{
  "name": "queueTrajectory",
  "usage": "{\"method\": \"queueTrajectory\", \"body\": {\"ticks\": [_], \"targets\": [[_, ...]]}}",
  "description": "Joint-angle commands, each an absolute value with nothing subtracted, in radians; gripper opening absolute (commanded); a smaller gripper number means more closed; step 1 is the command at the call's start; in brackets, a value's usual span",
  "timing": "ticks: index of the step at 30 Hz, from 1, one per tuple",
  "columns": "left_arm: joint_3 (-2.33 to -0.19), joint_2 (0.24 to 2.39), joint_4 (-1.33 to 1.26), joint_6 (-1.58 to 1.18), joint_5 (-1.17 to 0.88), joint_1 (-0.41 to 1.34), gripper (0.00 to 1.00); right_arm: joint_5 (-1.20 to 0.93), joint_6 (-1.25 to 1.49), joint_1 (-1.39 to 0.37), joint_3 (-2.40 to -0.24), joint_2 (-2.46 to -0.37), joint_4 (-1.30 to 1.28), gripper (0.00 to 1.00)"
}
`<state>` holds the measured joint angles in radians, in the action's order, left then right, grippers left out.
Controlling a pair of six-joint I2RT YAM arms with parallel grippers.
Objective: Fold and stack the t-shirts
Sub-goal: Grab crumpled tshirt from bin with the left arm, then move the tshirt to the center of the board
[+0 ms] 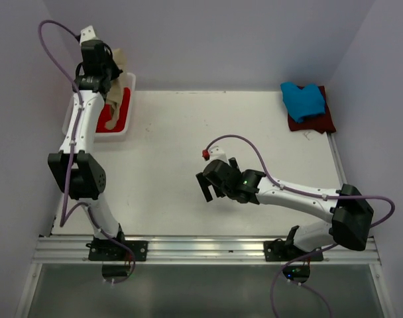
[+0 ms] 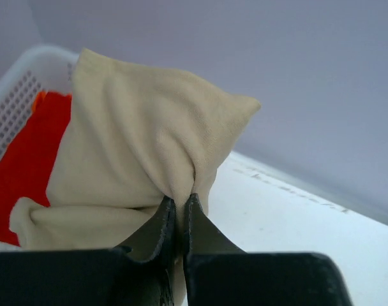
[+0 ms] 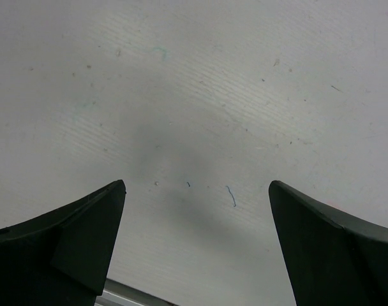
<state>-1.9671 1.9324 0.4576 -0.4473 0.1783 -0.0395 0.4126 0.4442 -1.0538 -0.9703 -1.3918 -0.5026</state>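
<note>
My left gripper [image 2: 180, 203] is shut on a pinched fold of the tan t-shirt [image 2: 143, 146], lifted over the white basket [image 1: 130, 85] at the far left. In the top view the tan t-shirt [image 1: 116, 61] hangs beside the left gripper [image 1: 110, 74]. A red t-shirt [image 2: 28, 159] lies in the basket beneath it, its red cloth [image 1: 122, 109] showing from above. A blue t-shirt [image 1: 302, 99] lies folded on a maroon t-shirt [image 1: 317, 122] at the far right corner. My right gripper [image 3: 197, 191] stands open over bare table, and from above it [image 1: 207, 187] is near the middle.
The white lattice basket wall [image 2: 18, 95] stands close to the left wall. The white table [image 1: 181, 132] stretches between the basket and the folded stack. A metal rail [image 1: 201, 250] runs along the near edge.
</note>
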Motion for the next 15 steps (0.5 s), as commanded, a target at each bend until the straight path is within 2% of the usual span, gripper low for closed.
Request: {"method": "queueTrajectory", "body": {"ticks": [1, 4, 9, 15], "targets": [[-2.002, 1.772, 0.405, -0.426, 0.178, -0.017, 0.0, 0.55, 0.518, -1.054, -0.976, -1.375, -0.511, 0.99], [-1.973, 1.724, 0.413, -0.446, 0.022, -0.009, 0.0, 0.675, 0.577, -1.052, -0.974, -1.3, -0.537, 0.99], [-1.85, 1.66, 0.391, -0.494, -0.222, 0.064, 0.0, 0.932, 0.649, -1.026, -0.957, -1.057, -0.539, 0.99], [-1.724, 1.606, 0.365, -0.44, -0.414, 0.237, 0.0, 1.046, 0.565, -0.98, -0.982, -0.897, -0.514, 0.99]]}}
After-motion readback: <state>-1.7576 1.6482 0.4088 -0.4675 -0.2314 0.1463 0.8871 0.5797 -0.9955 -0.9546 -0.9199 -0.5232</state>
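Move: The left hand already holds the beige t-shirt, most of it hanging about 10 cm below the fingers. The middle of the bare table, where it is being carried, lies roughly 28 cm back, 31 cm to the right and 28 cm down. The bin with the red t-shirt is some 25 cm below and 3 cm to the left, about 1 cm back. From the open, empty right hand, the beige t-shirt is about 37 cm ahead, 38 cm left and 8 cm higher. Still pinching the beige t-shirt, the left hand draws back and rises roughly 13 cm above the bin, then swings right towards the table's middle while sinking again, turning some 30 degrees clockwise. The open right hand lifts about 15 cm off the table area and shifts right and slightly forward, its fingers tipping up and turning clockwise. ##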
